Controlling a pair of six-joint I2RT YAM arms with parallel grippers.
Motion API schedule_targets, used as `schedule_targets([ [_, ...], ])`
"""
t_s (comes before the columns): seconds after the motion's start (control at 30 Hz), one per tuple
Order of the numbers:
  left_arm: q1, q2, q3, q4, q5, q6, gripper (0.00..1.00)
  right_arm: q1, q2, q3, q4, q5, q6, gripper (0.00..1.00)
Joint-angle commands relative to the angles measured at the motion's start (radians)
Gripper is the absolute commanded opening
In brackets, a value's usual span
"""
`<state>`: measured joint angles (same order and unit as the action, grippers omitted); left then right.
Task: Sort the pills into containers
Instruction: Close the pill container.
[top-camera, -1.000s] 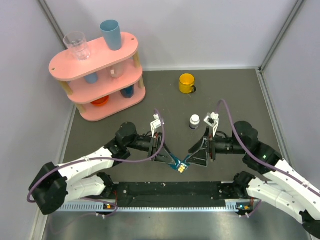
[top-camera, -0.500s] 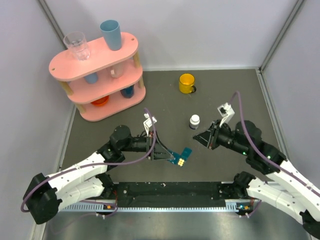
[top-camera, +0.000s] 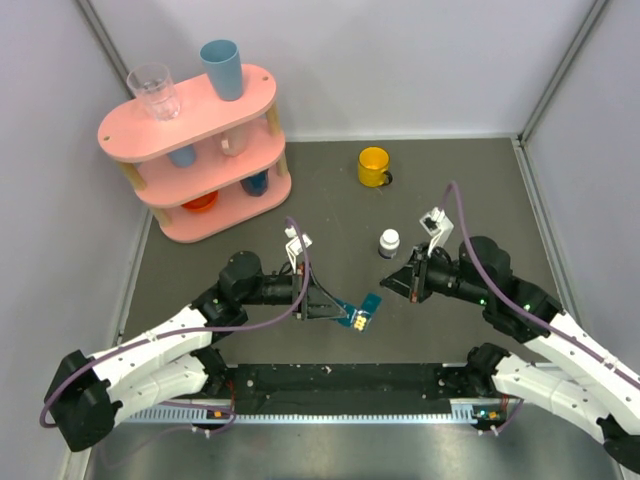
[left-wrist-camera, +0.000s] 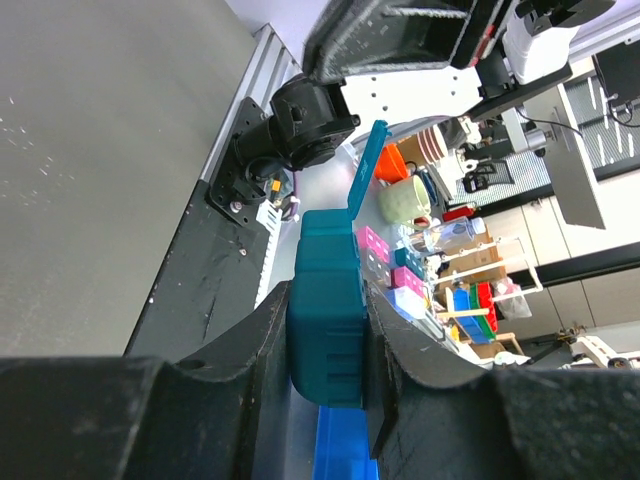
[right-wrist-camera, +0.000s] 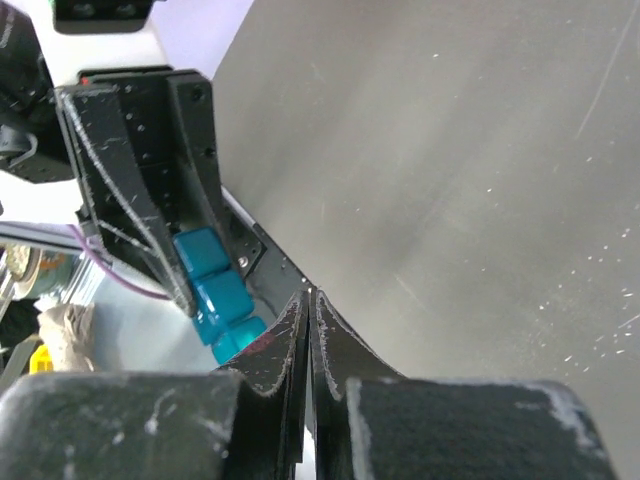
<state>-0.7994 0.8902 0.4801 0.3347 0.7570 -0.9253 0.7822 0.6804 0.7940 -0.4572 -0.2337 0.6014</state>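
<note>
My left gripper (top-camera: 340, 313) is shut on the dark-teal pill box, the containers (top-camera: 356, 319), and holds it above the table's near middle. One lid flap (top-camera: 372, 301) stands open and pale pills (top-camera: 359, 323) show in the compartments. In the left wrist view the box (left-wrist-camera: 328, 290) sits clamped between both fingers of the left gripper (left-wrist-camera: 328, 335), with its flap (left-wrist-camera: 366, 170) raised. My right gripper (top-camera: 386, 286) is just right of the box, shut with nothing seen between its fingers. In the right wrist view its tips (right-wrist-camera: 310, 296) meet, and the box (right-wrist-camera: 213, 283) lies to their left.
A small white capped bottle (top-camera: 389, 243) stands behind the grippers. A yellow mug (top-camera: 374, 166) is farther back. A pink three-tier shelf (top-camera: 200, 150) with cups fills the back left. Grey walls close in the table on three sides.
My right gripper has left the box, moved slightly toward the back of the table and gone from open to shut. The box's flap now stands open. My left gripper shifted the box slightly.
</note>
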Motion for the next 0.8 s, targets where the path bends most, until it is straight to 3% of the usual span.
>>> schedule_targets([
  [0.0,0.005,-0.005,0.018,0.038,-0.012,0.014,0.00,-0.008,-0.022,0.033,0.045,-0.087,-0.017,0.00],
  [0.77,0.017,0.004,0.038,0.041,-0.039,0.011,0.00,-0.008,-0.056,-0.007,0.101,-0.325,0.023,0.00],
])
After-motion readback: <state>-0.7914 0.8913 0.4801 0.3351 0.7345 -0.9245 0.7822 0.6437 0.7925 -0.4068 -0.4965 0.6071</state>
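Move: The open lid of the pill container lies about 5 cm back and 2 cm left of the right hand's shut fingertips, near their height. The container's body is some 8 cm back and 6 cm left; the white bottle stands roughly 12 cm ahead and 4 cm right, about 15 cm below. From the left hand, which holds the container, the lid is about 8 cm to the right and 1 cm ahead. With fingers shut, the right hand sweeps back about 5 cm, rising, its fingertips pushing the open lid back. ##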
